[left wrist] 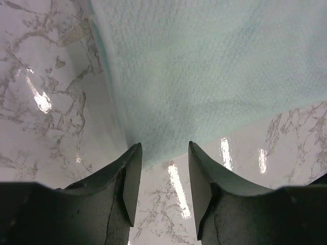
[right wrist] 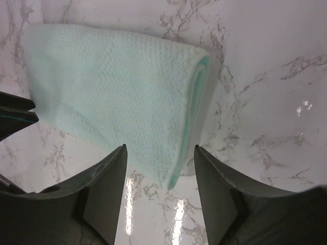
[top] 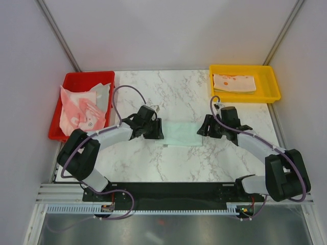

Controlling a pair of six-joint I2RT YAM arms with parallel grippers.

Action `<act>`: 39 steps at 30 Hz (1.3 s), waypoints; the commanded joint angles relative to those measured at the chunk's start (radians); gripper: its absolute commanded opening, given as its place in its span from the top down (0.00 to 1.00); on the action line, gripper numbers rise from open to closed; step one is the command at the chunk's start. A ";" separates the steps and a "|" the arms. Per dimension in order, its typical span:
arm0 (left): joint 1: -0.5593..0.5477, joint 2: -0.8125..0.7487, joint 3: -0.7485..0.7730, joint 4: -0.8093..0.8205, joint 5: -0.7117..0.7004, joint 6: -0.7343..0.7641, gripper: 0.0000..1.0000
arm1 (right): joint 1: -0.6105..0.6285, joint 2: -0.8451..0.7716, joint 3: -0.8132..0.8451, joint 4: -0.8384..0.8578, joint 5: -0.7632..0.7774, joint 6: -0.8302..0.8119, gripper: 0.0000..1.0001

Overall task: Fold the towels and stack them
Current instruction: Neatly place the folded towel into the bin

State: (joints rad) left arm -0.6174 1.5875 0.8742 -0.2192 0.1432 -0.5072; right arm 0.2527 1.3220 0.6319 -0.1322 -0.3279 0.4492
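A mint green towel (top: 183, 133) lies folded flat on the marble table, between the two arms. My left gripper (top: 156, 133) stands open at its left end; in the left wrist view the towel's edge reaches just into the gap between the fingers, unclamped. My right gripper (top: 202, 130) is open at the right end. In the right wrist view a corner of the folded towel (right wrist: 117, 92) reaches into the gap of the gripper (right wrist: 160, 149), unclamped. Crumpled pink-and-white towels (top: 76, 109) fill the red tray. A folded cream towel (top: 234, 82) lies in the yellow tray.
The red tray (top: 57, 117) sits at the table's left edge and the yellow tray (top: 273, 84) at the back right. Grey walls close in the table on three sides. The left gripper's fingers (right wrist: 15, 109) show at the left edge of the right wrist view.
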 commanded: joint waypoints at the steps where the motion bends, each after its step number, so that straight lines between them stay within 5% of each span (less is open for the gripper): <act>1: 0.001 -0.046 0.054 -0.006 -0.044 -0.018 0.51 | 0.002 -0.001 0.037 -0.030 0.078 -0.013 0.36; 10: 0.039 0.086 0.189 -0.028 -0.043 -0.013 0.50 | 0.031 0.146 0.060 0.065 0.093 0.000 0.35; 23: 0.084 0.200 0.174 -0.039 -0.036 -0.079 0.50 | 0.154 0.203 -0.015 0.175 0.202 0.075 0.42; 27: 0.084 0.197 0.157 -0.042 -0.048 -0.096 0.50 | 0.166 0.227 -0.017 0.186 0.208 0.062 0.54; 31: 0.087 0.193 0.172 -0.084 -0.077 -0.117 0.50 | 0.166 0.224 0.000 0.186 0.199 0.020 0.86; 34: 0.090 0.168 0.264 -0.236 -0.195 -0.119 0.51 | 0.166 0.206 0.061 0.146 0.181 -0.033 1.00; 39: 0.120 0.040 0.397 -0.416 -0.338 -0.083 0.48 | 0.154 0.262 0.311 -0.053 0.236 -0.118 1.00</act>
State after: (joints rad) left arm -0.5224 1.7596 1.1717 -0.5007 -0.0624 -0.5892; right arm 0.4129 1.5524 0.7864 -0.0944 -0.1322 0.4099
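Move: The folded mint towel's middle lies about 13 cm left and 3 cm ahead of the right hand, some 5 cm below; its right edge is only a few centimetres from the fingers. From the right hand, the yellow bin is about 25 cm ahead and 23 cm right, and the folded orange towel inside it 25 cm ahead and 18 cm right. From the left hand, the mint towel's middle is roughly 5 cm ahead, 10 cm right and 3 cm below. The right fingers close on the towel's right edge and pinch it: that hand sinks about 4 cm while easing left onto the edge with open fingers, shuts them, then starts up and forward with the cloth. The left hand, fingers open, hops some 5 cm forward and down beside the towel's left part, waits low, then draws off left and up, turning counter-clockwise. ##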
